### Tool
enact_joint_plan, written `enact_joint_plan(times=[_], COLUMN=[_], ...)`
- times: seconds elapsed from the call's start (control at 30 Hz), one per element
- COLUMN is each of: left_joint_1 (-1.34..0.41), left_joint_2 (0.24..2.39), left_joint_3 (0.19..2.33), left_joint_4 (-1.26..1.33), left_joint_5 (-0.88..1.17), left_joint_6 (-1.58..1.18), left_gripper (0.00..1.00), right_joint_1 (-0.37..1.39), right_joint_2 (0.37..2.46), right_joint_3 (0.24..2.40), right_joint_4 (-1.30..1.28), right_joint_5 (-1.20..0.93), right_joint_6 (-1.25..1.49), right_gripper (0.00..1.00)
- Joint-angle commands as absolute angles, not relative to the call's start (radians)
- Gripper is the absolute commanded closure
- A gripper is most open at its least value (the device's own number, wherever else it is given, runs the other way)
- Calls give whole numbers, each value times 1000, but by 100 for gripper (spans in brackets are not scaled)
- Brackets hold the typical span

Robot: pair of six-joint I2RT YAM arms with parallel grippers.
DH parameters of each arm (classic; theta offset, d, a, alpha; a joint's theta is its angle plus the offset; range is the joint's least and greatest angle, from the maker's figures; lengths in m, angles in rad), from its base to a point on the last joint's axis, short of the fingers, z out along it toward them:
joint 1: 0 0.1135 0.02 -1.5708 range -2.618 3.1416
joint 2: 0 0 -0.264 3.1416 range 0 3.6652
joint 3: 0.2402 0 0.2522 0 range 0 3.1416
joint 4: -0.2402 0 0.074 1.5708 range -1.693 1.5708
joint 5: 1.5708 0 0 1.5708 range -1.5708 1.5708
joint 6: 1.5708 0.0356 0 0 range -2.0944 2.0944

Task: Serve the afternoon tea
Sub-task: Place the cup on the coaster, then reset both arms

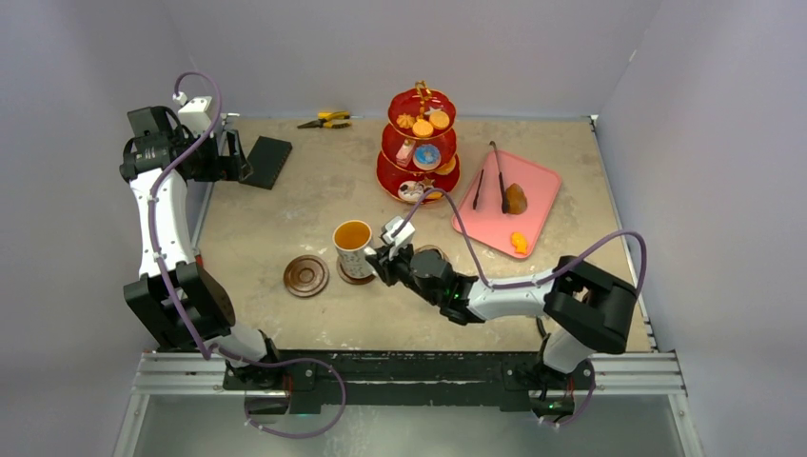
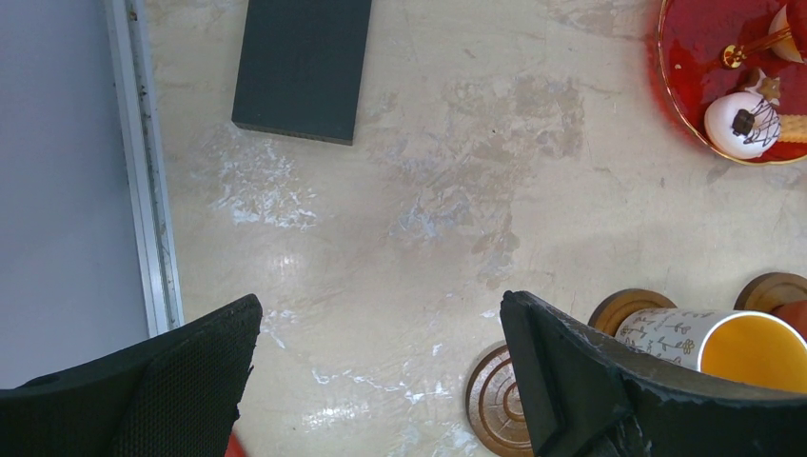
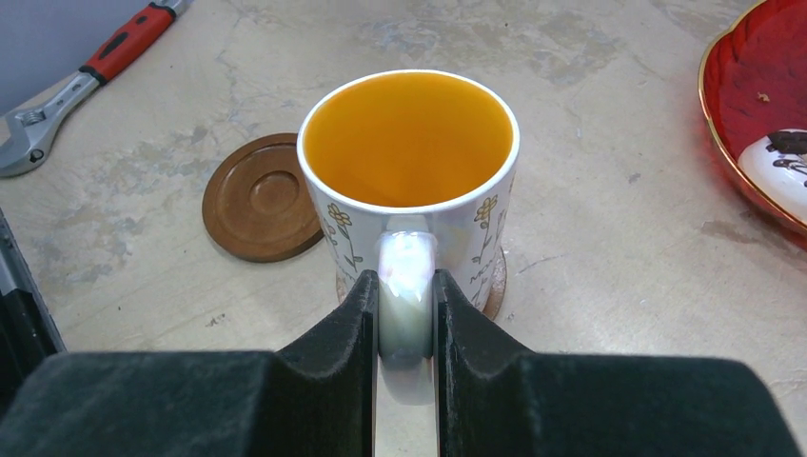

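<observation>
A white flowered mug (image 3: pixel 409 162) with an amber inside stands on a brown saucer (image 3: pixel 497 282) near the table's middle (image 1: pixel 352 244). My right gripper (image 3: pixel 406 282) is shut on the mug's handle, one finger on each side. It reaches the mug from the right (image 1: pixel 377 257). A second saucer (image 1: pixel 305 276) lies bare to the mug's left. The red three-tier stand (image 1: pixel 420 143) with pastries is at the back. My left gripper (image 2: pixel 381 305) hangs open and holds nothing, high at the far left (image 1: pixel 238 162).
A pink tray (image 1: pixel 538 181) right of the stand holds black tongs (image 1: pixel 501 177) and two pastries. A black slab (image 1: pixel 266 160) lies under the left gripper, with yellow pliers (image 1: pixel 325 119) behind it. A red-handled wrench (image 3: pixel 90 81) lies beyond the saucers. Another saucer (image 2: pixel 776 288) sits past the mug.
</observation>
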State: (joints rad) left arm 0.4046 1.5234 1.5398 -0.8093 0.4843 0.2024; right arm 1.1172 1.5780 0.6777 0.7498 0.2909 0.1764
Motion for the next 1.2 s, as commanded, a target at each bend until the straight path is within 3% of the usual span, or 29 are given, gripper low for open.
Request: enact_joint_plan(times=[0.0,0.47,0.53,0.63,0.77,0.83,0.87,1.03,1.17], left_joint_1=[412,412,413,412,412,412,412,413,394], left_joint_2=[1487,1493,1493,1491,1491,1492,1491,1488,1499], left_joint_3=[1532,1533,1534,1533,1527,1522,1517,1457,1344], left_joint_4=[-801,-800,-802,-806,-808,-806,-804,-747,-637], left_joint_5=[503,513,516,521,524,527,529,565,615], left_joint_6=[209,210,210,210,210,208,210,186,167], left_gripper=[3,3,3,3,3,3,3,3,1], right_joint_1=[1130,1175,1175,1175,1175,1175,1175,1129,928], right_joint_2=[1606,1646,1648,1647,1621,1588,1566,1401,1207], right_joint_3=[667,616,615,619,632,646,653,673,621], right_joint_4=[974,988,985,979,948,906,865,728,613], right_joint_5=[291,380,379,387,413,421,412,447,379], right_joint_6=[195,157,156,160,166,173,187,228,325], right_gripper=[100,98,85,57,31,8,2,1,1])
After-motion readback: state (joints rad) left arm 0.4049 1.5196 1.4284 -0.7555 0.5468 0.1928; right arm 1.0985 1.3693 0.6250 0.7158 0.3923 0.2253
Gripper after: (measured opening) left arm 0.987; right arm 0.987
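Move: The right hand holds the big cup by its handle. The bare middle coaster lies under the cup, about 3 cm ahead, 5 cm left and 7 cm below that hand. The other bare coaster is about 17 cm left and 1 cm ahead, and the small cup on its coaster about 11 cm right and 1 cm ahead, both also below. From the left hand, the middle coaster is some 22 cm right, 14 cm back and 18 cm down. The right fingers keep their pinch on the cup's handle while easing the cup down about 1.5 cm and slightly back onto the middle coaster, then open wide and let go. The empty hand rises quickly, some 7 cm, and swings about 4 cm right, away from the handle. Late on, the open left hand starts to sink, about 3 cm. ##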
